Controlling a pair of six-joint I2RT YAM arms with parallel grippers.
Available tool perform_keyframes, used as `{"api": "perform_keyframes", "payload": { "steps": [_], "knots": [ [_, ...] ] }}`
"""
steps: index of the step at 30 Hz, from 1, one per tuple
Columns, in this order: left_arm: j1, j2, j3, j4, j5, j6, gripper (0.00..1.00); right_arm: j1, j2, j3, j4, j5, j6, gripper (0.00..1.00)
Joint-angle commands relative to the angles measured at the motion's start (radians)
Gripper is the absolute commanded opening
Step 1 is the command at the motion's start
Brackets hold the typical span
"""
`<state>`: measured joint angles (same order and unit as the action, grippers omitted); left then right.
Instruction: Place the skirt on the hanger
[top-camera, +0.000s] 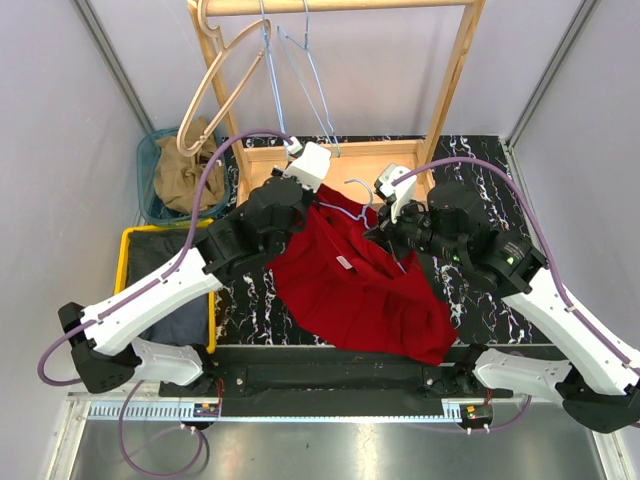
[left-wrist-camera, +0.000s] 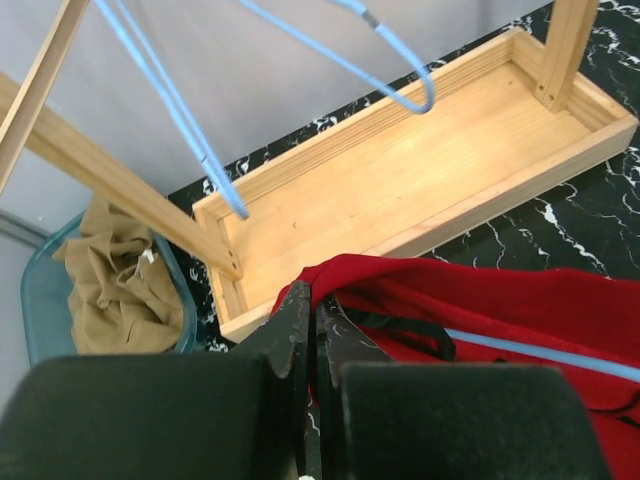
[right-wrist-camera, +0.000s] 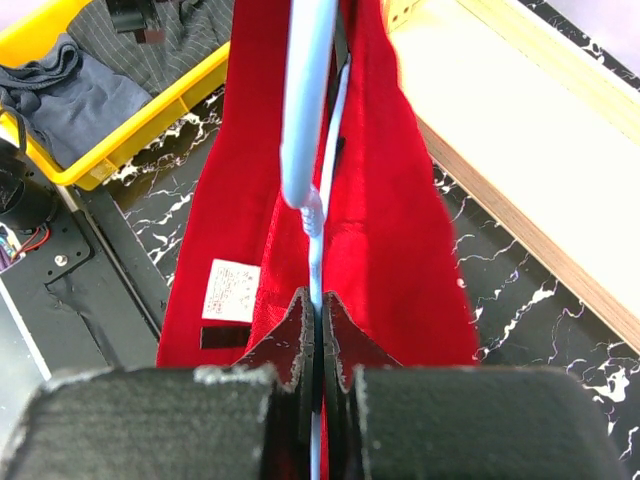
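Observation:
The red skirt (top-camera: 360, 285) lies spread over the black marbled table, its upper end lifted between both arms. My left gripper (top-camera: 293, 205) is shut on the skirt's waistband edge (left-wrist-camera: 330, 285) near the wooden rack base. My right gripper (top-camera: 385, 232) is shut on the thin light-blue wire hanger (right-wrist-camera: 308, 150), which runs inside the skirt (right-wrist-camera: 395, 230). A stretch of the hanger wire (left-wrist-camera: 540, 355) shows inside the waistband in the left wrist view. A white label (right-wrist-camera: 231, 290) shows on the skirt's inside.
A wooden rack with a tray base (top-camera: 380, 160) stands at the back, with a beige hanger (top-camera: 215, 80) and blue wire hangers (top-camera: 310, 70) on its rail. A teal basket of tan cloth (top-camera: 180, 175) and a yellow bin of dark clothes (top-camera: 160, 290) sit at the left.

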<state>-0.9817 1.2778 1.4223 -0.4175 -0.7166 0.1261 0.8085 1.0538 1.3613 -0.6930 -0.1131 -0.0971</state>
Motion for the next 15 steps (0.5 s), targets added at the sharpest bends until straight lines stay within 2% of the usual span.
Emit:
{"api": "perform_keyframes", "payload": {
  "steps": [1, 8, 9, 11, 13, 14, 15],
  "knots": [
    [0.02, -0.081, -0.026, 0.077, 0.031, -0.025, 0.0, -0.002, -0.011, 0.032, 0.05, 0.026, -0.003, 0.0],
    [0.023, -0.195, -0.167, 0.111, 0.155, -0.049, 0.01, -0.002, 0.058, 0.062, 0.098, 0.087, 0.004, 0.0],
    [0.025, -0.21, -0.186, 0.112, 0.161, -0.049, 0.05, 0.0, 0.058, 0.068, 0.102, 0.082, 0.004, 0.0],
    [0.032, -0.245, -0.229, 0.117, 0.16, -0.066, 0.22, -0.002, 0.046, 0.081, 0.119, 0.079, 0.007, 0.0],
    [0.037, -0.27, -0.253, 0.12, 0.18, -0.069, 0.31, -0.002, 0.035, 0.09, 0.128, 0.07, 0.007, 0.0],
    [0.037, -0.278, -0.258, 0.124, 0.184, -0.071, 0.52, -0.002, 0.026, 0.099, 0.135, 0.063, 0.01, 0.0],
    [0.038, -0.287, -0.264, 0.128, 0.186, -0.071, 0.59, -0.002, 0.022, 0.102, 0.139, 0.059, 0.011, 0.0]
  ]
}}
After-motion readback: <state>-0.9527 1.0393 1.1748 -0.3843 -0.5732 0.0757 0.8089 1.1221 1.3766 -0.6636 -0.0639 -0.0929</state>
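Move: The left hand already pinches the skirt's waistband; the hanger's left end, hidden in the red cloth, lies roughly 4 cm back and 2 cm to its right, slightly lower. The neck of that hanger is some 6 cm back and 7 cm right, and the skirt's white label about 11 cm back, 4 cm right and well below. From the right hand, gripping the hanger beside its neck, the left end is about 5 cm forward and 8 cm left. Back, to the left and down by about 5 cm in all, the left hand draws the pinched waistband out along the hanger's left end, turning slightly clockwise; near the end of the pull its fingers open to nearly half. The right hand keeps its pinch beside the hanger's neck and carries the hanger about 2 cm forward. ##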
